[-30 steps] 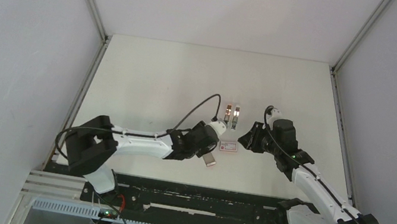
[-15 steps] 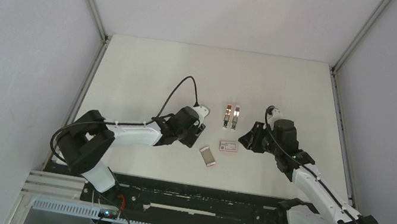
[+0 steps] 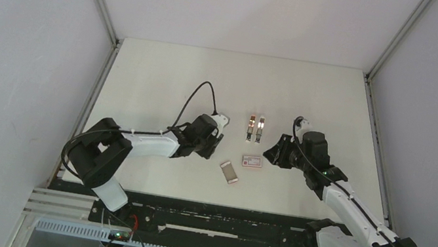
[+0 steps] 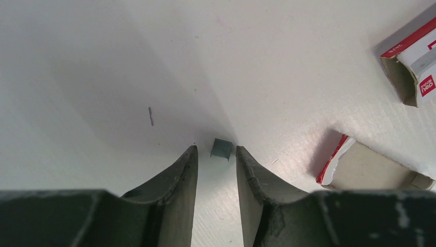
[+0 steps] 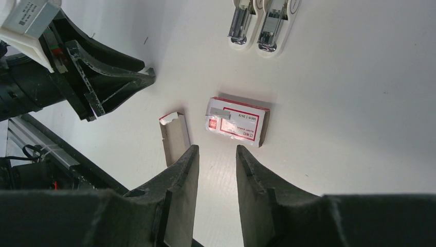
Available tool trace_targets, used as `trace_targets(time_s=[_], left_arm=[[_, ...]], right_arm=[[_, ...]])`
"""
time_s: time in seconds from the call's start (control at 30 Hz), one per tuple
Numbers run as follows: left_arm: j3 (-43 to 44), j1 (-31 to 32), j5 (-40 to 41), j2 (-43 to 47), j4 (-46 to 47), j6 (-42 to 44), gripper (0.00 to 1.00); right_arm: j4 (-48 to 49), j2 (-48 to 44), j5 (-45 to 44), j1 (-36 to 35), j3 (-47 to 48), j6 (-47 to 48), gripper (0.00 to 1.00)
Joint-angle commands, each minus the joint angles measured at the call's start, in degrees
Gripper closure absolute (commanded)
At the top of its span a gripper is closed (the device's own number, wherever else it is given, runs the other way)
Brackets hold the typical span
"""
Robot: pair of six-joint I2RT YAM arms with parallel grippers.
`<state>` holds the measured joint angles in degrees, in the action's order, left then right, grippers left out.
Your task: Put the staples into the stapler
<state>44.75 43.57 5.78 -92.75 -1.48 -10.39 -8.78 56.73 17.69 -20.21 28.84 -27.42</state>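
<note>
A short grey block of staples [image 4: 222, 148] lies on the table just past my left gripper's [image 4: 215, 150] tips, in line with the gap. The jaws stand apart, and nothing is between them. The pink-red carton sleeve [image 3: 252, 161] lies flat, with its cardboard tray [image 3: 230, 172] pulled out and lying beside it. Two mini staplers [image 3: 249, 128] [image 3: 260, 130] sit side by side behind the carton. My right gripper [image 5: 216, 149] hovers open over bare table just short of the carton [image 5: 237, 121] and tray [image 5: 174, 136], holding nothing.
The left gripper [image 3: 217, 142] is to the left of the tray, and its fingers [image 5: 139, 77] show in the right wrist view. The right gripper [image 3: 271, 153] sits just right of the carton. Grey walls enclose the table on three sides.
The left arm left the tray on the table and drew back to the left. Its jaws have since narrowed towards the staples. The right arm has not moved.
</note>
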Motion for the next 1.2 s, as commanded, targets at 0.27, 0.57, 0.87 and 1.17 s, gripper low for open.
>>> trace_targets(time_s=[0.27, 0.57, 0.87, 1.17], left_arm=[[-1.1, -0.2, -2.3, -0.8, 1.5, 0.6, 0.66], [-1.6, -0.2, -3.6, -0.4, 1.5, -0.3, 0.78], [-6.0, -0.2, -9.7, 3.7, 5.0, -4.1, 0.84], [-11.4, -0.2, -25.3, 15.2, 15.9, -12.4, 0.84]], right_arm=[[1.3, -0.9, 0.9, 1.0, -0.2, 0.9, 0.68], [1.4, -0.8, 1.1, 1.3, -0.3, 0.9, 0.68], [3.8, -0.7, 3.4, 1.3, -0.7, -0.6, 0.68], [15.0, -4.8, 16.6, 1.1, -3.9, -4.5, 0.65]])
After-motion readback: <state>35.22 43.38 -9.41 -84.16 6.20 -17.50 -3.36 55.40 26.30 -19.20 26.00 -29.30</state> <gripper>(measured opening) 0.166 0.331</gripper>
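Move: The small staple piece lies between the open left fingertips, roughly 1 cm below them. From there the empty tray is about 5 cm back and 5 cm right, the staple box some 11 cm right and 2 cm back, and the nearer stapler about 8 cm ahead and 9 cm right. From the right gripper the staple piece is some 15 cm left, 3 cm ahead and 9 cm lower. Hold the left gripper low in place and close its fingers until they pinch the staple piece. Then draw it back towards you about 5 cm, a little to the right towards the empty tray, rising slightly at the end and rolling some 15 degrees so its left side drops. As it leaves, start the right gripper, fingers unchanged, about 2 cm left. ##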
